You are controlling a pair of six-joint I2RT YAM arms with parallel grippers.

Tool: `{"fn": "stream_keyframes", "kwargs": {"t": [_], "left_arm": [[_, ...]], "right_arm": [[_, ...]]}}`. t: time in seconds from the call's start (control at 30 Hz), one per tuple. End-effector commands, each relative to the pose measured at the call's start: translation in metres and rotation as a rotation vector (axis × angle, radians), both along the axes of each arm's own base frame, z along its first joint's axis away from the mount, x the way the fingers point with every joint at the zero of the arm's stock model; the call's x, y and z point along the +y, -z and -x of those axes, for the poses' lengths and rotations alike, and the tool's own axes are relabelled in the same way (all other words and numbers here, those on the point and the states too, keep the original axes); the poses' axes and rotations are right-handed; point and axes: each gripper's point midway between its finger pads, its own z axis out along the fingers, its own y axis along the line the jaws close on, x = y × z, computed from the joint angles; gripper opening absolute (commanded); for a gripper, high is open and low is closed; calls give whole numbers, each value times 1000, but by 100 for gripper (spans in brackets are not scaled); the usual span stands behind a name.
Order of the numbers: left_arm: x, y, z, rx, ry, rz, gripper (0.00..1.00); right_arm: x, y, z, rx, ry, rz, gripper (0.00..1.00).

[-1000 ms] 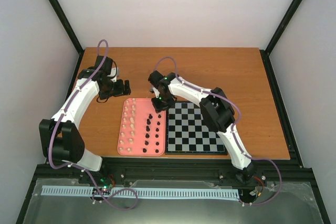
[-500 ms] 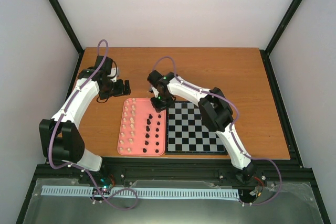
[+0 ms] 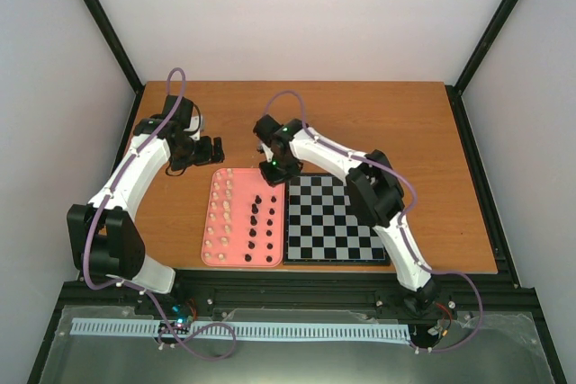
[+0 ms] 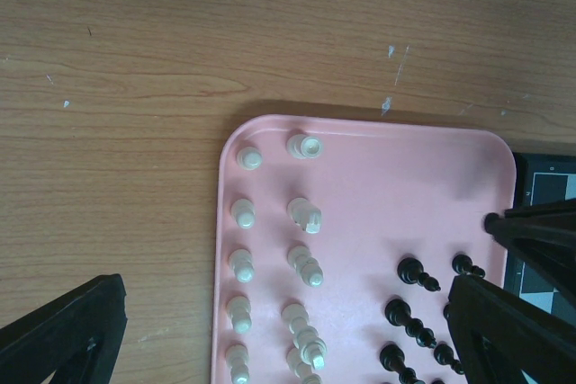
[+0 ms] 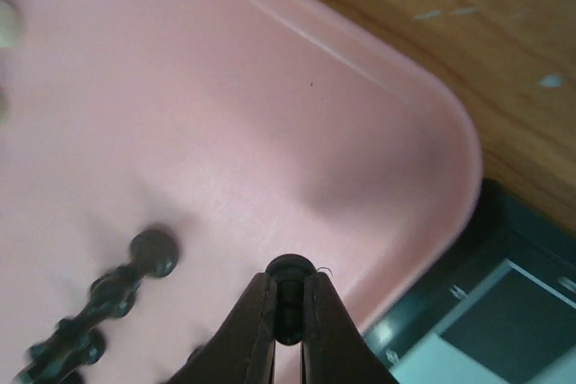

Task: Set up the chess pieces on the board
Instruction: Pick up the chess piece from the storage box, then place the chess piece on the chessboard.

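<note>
In the right wrist view my right gripper is shut on a small black chess piece just above the far right corner of the pink tray. From above, that gripper sits at the tray's far right corner, beside the board. Black pieces stand in the tray's right half and white pieces in its left half. No piece shows on the board. My left gripper hovers open behind the tray's far left corner; its wrist view shows white pieces between its wide fingers.
The pink tray lies flush against the board's left edge, near the table's front. The right gripper's fingers show at the right edge of the left wrist view. Bare wooden table stretches behind and right of the board.
My right gripper has closed from open onto the black piece at the tray's far right corner and shifted slightly back. The left arm has not moved.
</note>
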Motion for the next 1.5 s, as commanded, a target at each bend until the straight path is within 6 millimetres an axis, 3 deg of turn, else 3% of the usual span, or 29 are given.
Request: {"fn": "stream_keyframes", "kwargs": {"t": [0.0,0.23,0.4,0.67,0.8,1.0,1.47], "left_arm": [[-2,-7,-3,-23,-5,6,100],[-2,-6,-2,-23,-5,11,100],[-2,-4,-1,-18,-4,11,100],[-3,-2,-3,-13,-6,15,100],[-3,-1,-2,-8,-6,16,100],[-3,-2,-2,-8,-6,14,100],[-2,-2,-3,-6,-7,10,100]], "right_arm": [[-15,-77,-14,-123,73,-78,4],[-98,-80,3,-122,187,18,4],[-164,-66,11,-102,324,62,3],[-220,-50,18,-121,430,183,3],[-239,-38,20,-111,477,212,3],[-253,-25,19,-107,497,235,3],[-256,-8,9,-71,480,228,5]]}}
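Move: The black pawn is already pinched in the right fingers, just over the storage box's far right corner; its free square, second in from the board's far right corner both ways, lies about 25 cm right, 2 cm back and 3 cm below. The pawn already standing there is 25 cm right and 1 cm ahead, the rook 29 cm right and 1 cm ahead, the knight 29 cm right and 2 cm back. From the left hand that square is roughly 41 cm right, 3 cm back, 14 cm down. The black pawn, kept in the shut right fingers, is lifted almost 9 cm as the right arm swings it right from the storage box across the board, then sinks about 7 cm on the way, slowing near the far right corner; some 25 cm to the right in all. The wrist turns about 30 degrees clockwise and rolls until the fingers point nearly straight down. ##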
